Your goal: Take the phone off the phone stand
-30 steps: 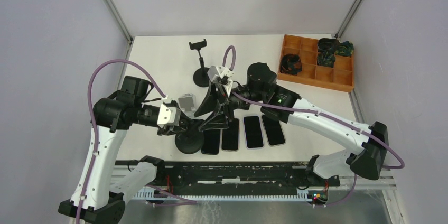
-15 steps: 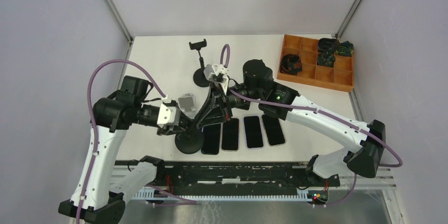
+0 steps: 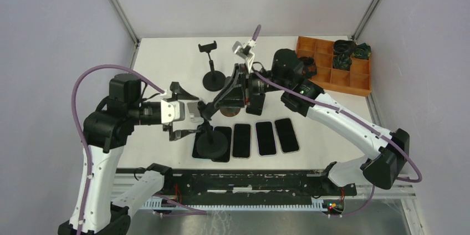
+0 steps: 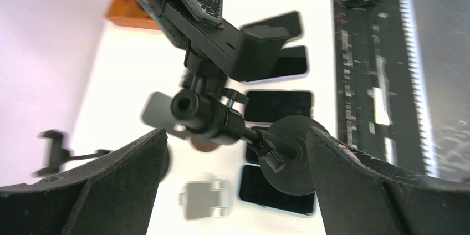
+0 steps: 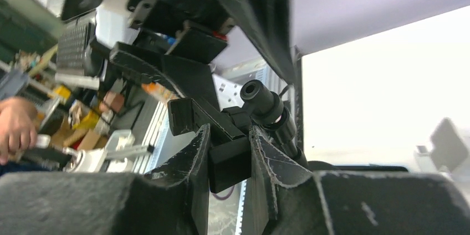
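The phone stand (image 3: 210, 143) is black, and its round base hangs in the air above several dark phones (image 3: 241, 141) lying flat in a row. My right gripper (image 3: 213, 107) reaches in level from the right and is shut on the stand's clamp (image 5: 228, 160), a black block pinched between both fingers. My left gripper (image 3: 194, 113) is open wide, its fingers apart on either side of the stand's stem (image 4: 221, 118) without touching it. The clamp plate (image 4: 244, 52) shows no phone across it. The base (image 4: 291, 154) covers part of two phones (image 4: 277, 196).
A second black phone stand (image 3: 210, 77) is upright at the back. A small silver folding stand (image 3: 195, 106) and a brown round object (image 3: 228, 111) lie near the grippers. A wooden compartment tray (image 3: 332, 77) with dark items sits at the back right.
My left gripper let go of the stand, opened wide and rose a little. The right arm swung toward the back and closed on the clamp. The stand's base shifted right in the air, above the phones.
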Controlling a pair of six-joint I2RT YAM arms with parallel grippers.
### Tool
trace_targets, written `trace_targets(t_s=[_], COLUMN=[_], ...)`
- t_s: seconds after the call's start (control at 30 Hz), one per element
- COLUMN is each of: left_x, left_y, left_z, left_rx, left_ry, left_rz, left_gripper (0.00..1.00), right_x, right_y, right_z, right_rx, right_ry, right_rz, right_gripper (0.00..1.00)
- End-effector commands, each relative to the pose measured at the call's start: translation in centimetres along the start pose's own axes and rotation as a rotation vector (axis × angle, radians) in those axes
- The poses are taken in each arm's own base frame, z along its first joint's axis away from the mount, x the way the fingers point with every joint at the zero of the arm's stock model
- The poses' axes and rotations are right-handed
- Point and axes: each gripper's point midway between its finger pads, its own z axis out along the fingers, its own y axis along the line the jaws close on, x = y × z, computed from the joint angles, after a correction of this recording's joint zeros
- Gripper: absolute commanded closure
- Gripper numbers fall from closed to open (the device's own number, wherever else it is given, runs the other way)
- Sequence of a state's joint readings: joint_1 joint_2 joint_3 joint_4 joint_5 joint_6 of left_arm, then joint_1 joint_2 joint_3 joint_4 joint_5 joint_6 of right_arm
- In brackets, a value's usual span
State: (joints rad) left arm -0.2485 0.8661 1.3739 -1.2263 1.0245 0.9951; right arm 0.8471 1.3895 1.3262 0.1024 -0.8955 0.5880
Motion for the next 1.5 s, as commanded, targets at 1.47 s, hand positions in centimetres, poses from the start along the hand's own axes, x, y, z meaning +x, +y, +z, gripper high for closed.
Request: trace_targets(t_s=[1.47], left_x=[4.7], left_y=[10.9], left_z=[-1.4], left_rx=[-0.413], left_ry=[0.328], left_rz=[-0.491], left_gripper=[0.00], right_x=[-12.2], right_y=[-27.3], right_z=[-29.3], right_rx=[1.068], right_ry=[-0.729], right_rz=[-0.253], right_gripper=[1.00])
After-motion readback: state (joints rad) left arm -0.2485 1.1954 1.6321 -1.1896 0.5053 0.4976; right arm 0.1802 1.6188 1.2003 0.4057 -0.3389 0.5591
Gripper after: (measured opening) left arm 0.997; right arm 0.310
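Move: My right hand holds the tall black phone stand by its head. It is bound for the bare table spot about 36 cm ahead, 20 cm right and 35 cm below. The wooden tray's middle lies some 28 cm right of that spot and 4 cm farther out; the small black stand 7 cm left of it and 13 cm nearer; the other tall stand 26 cm left and 3 cm nearer. From my left hand the spot is some 38 cm ahead, 24 cm right, 32 cm below. Keeping the stand's head pinched, my right hand swings it forward some 35 cm and right about 22 cm, rising a little at first, then lowering it beside the tray, while the wrist turns roughly 70 degrees clockwise. My left hand, empty and wide open, clears the stand forward by about 11 cm, rising and sinking back, turning counter-clockwise. ##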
